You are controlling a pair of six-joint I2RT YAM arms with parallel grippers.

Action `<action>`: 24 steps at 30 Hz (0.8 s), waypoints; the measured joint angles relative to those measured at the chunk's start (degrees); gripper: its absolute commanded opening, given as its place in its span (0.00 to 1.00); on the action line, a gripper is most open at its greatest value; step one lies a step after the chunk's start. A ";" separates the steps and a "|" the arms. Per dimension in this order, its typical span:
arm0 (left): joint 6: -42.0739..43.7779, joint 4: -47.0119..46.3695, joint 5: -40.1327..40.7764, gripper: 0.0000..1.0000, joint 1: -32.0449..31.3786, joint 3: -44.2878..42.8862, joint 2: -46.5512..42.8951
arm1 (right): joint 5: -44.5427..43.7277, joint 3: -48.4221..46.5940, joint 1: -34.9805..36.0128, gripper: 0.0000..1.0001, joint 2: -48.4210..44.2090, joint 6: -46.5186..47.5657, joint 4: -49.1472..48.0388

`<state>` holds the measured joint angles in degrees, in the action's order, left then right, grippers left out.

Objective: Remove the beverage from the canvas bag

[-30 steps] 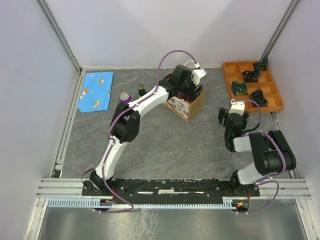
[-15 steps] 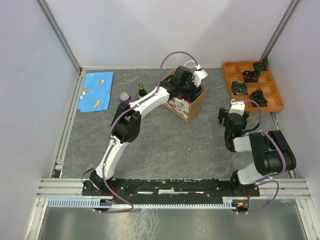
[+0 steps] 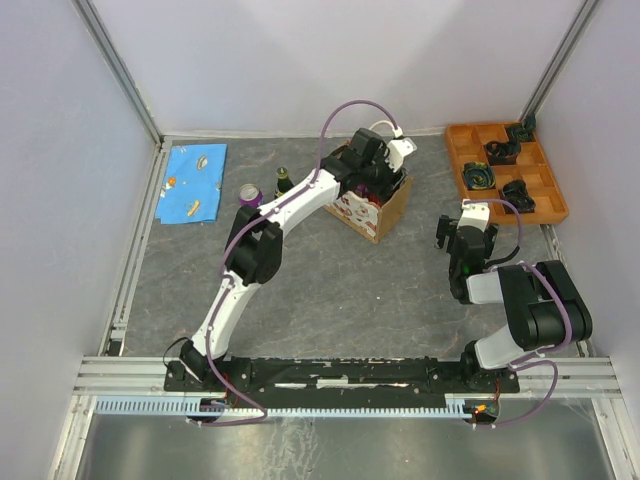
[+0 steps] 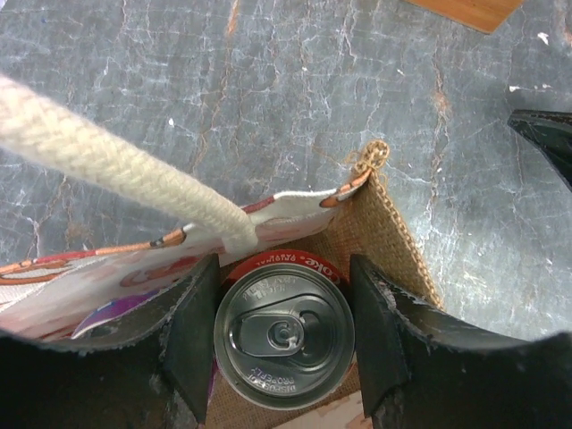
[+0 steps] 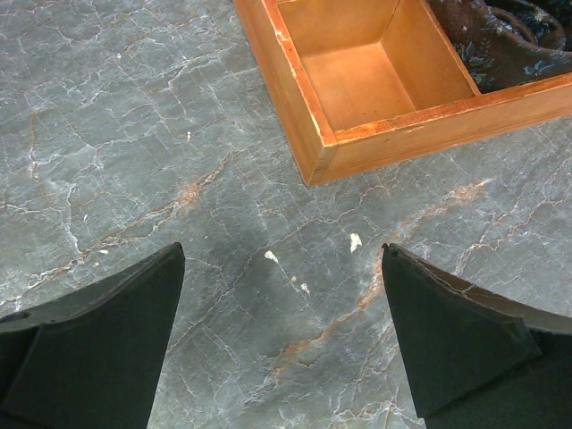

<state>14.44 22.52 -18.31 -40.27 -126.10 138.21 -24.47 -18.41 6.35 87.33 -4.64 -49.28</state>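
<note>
The canvas bag (image 3: 384, 210) stands at the back middle of the table, tan with a white printed side. In the left wrist view its burlap wall (image 4: 393, 223) and white rope handle (image 4: 116, 165) show. A red beverage can (image 4: 284, 335) stands upright inside the bag, silver top facing me. My left gripper (image 4: 284, 268) reaches down into the bag (image 3: 372, 172), and its two black fingers press on either side of the can. My right gripper (image 5: 281, 259) is open and empty, low over the bare table at the right (image 3: 462, 228).
An orange compartment tray (image 3: 455, 160) with dark items sits at the back right; its corner (image 5: 304, 134) lies just ahead of my right gripper. A blue cloth (image 3: 192, 183), a purple can (image 3: 249, 193) and a dark bottle (image 3: 284, 179) stand left of the bag.
My left wrist has stayed nearly still over the bag. The right arm has not moved.
</note>
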 measured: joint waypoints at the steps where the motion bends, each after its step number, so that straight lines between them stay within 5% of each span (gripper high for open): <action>1: 0.00 1.44 0.02 0.03 0.02 -1.05 0.26 | 0.00 0.00 0.00 0.99 0.00 0.00 0.00; 24: -2.36 12.11 -1.27 0.03 2.27 -8.61 -7.78 | 0.00 0.00 0.00 0.99 0.00 0.00 0.00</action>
<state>12.08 34.63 -19.57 -38.00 -134.72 130.43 -24.47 -18.41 6.35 87.33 -4.64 -49.28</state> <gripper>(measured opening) 0.606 0.991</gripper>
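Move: The left fingers already hold the red can at the canvas bag's right-hand corner, its middle about 3 cm below the hand point. The bag's purple can is roughly 6 cm left and 2 cm ahead; the other red can, 10 cm left and 6 cm ahead. The green bottle stands outside, about 24 cm left and 2 cm back. From the right hand, the held can is some 21 cm left and 9 cm ahead, about level. Left hand keeps its grip on the red can, raising it about 11 cm and drifting 3 cm left. ##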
